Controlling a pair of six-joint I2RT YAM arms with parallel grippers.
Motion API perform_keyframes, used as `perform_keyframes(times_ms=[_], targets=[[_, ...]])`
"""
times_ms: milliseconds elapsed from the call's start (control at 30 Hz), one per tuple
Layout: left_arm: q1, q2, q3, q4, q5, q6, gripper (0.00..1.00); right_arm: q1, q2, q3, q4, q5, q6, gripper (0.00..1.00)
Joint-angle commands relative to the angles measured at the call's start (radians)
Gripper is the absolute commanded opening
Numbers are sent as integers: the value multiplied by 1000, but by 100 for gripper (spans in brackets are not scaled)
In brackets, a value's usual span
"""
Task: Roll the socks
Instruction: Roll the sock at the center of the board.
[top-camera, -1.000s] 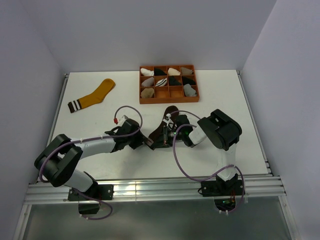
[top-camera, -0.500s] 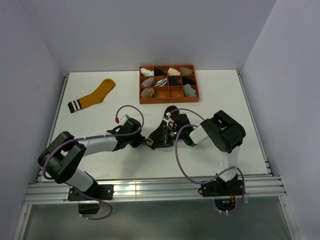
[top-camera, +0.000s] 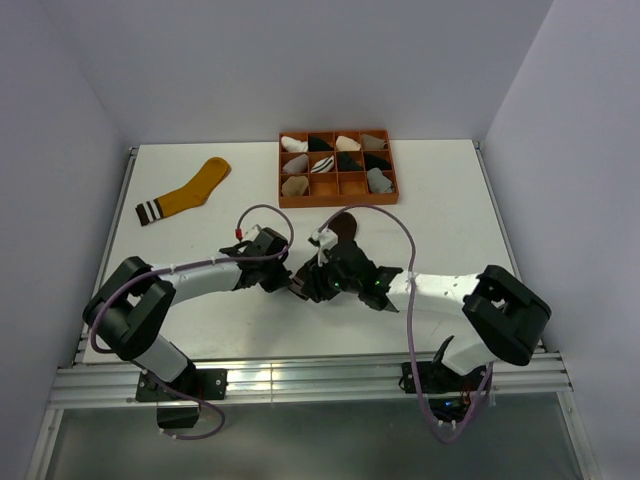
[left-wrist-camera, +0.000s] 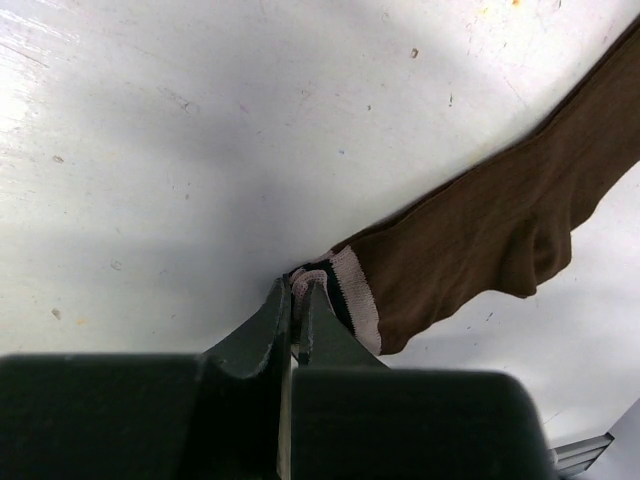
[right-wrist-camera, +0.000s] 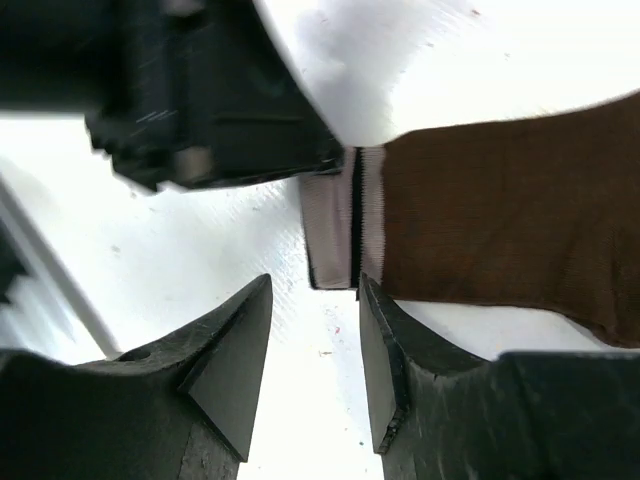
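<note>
A dark brown sock (top-camera: 345, 226) lies mid-table, its striped cuff (left-wrist-camera: 352, 297) toward the near side. My left gripper (left-wrist-camera: 297, 291) is shut on a corner of that cuff, and the brown leg (left-wrist-camera: 490, 235) runs away to the upper right. My right gripper (right-wrist-camera: 315, 290) is open just short of the cuff (right-wrist-camera: 335, 228), with bare table between its fingers. In the top view the two grippers, left (top-camera: 290, 284) and right (top-camera: 308, 290), meet at the cuff end. A mustard-yellow sock (top-camera: 186, 192) lies flat at the far left.
An orange divided tray (top-camera: 338, 203) holding small sock bundles stands at the back centre, just beyond the brown sock's toe. The left gripper's dark body (right-wrist-camera: 200, 100) fills the upper left of the right wrist view. Purple cables loop above both arms.
My left gripper has shut on the brown sock's cuff. My right gripper has opened and let go of it, and the right arm has stretched out lower, its elbow swinging right.
</note>
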Motion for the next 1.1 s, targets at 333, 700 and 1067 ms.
perform_keyframes(times_ms=[333,700,1067], targets=[[-2,35,63,-70,23,39,0,224,92,116,-26,387,-220,45],[-3,32,61,-76,26,45,0,239,190,140,-52,405,-206,44],[-3,45,68,-76,38,45,0,250,210,140,-64,428,-198,43]])
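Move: The brown sock's striped cuff lies about 3 cm to the right hand's left, level fore and aft, some 5 cm below its open fingers. The left fingers already pinch the cuff's corner, 2 cm ahead and 5 cm left of that hand; the toe is roughly 17 cm ahead and 7 cm right of it. From the left hand, the cuff's middle is about 2 cm back, 2 cm right and just below. The open right hand swings 2 cm left, then sinks about 5 cm to straddle the cuff, left keeping its pinch. ##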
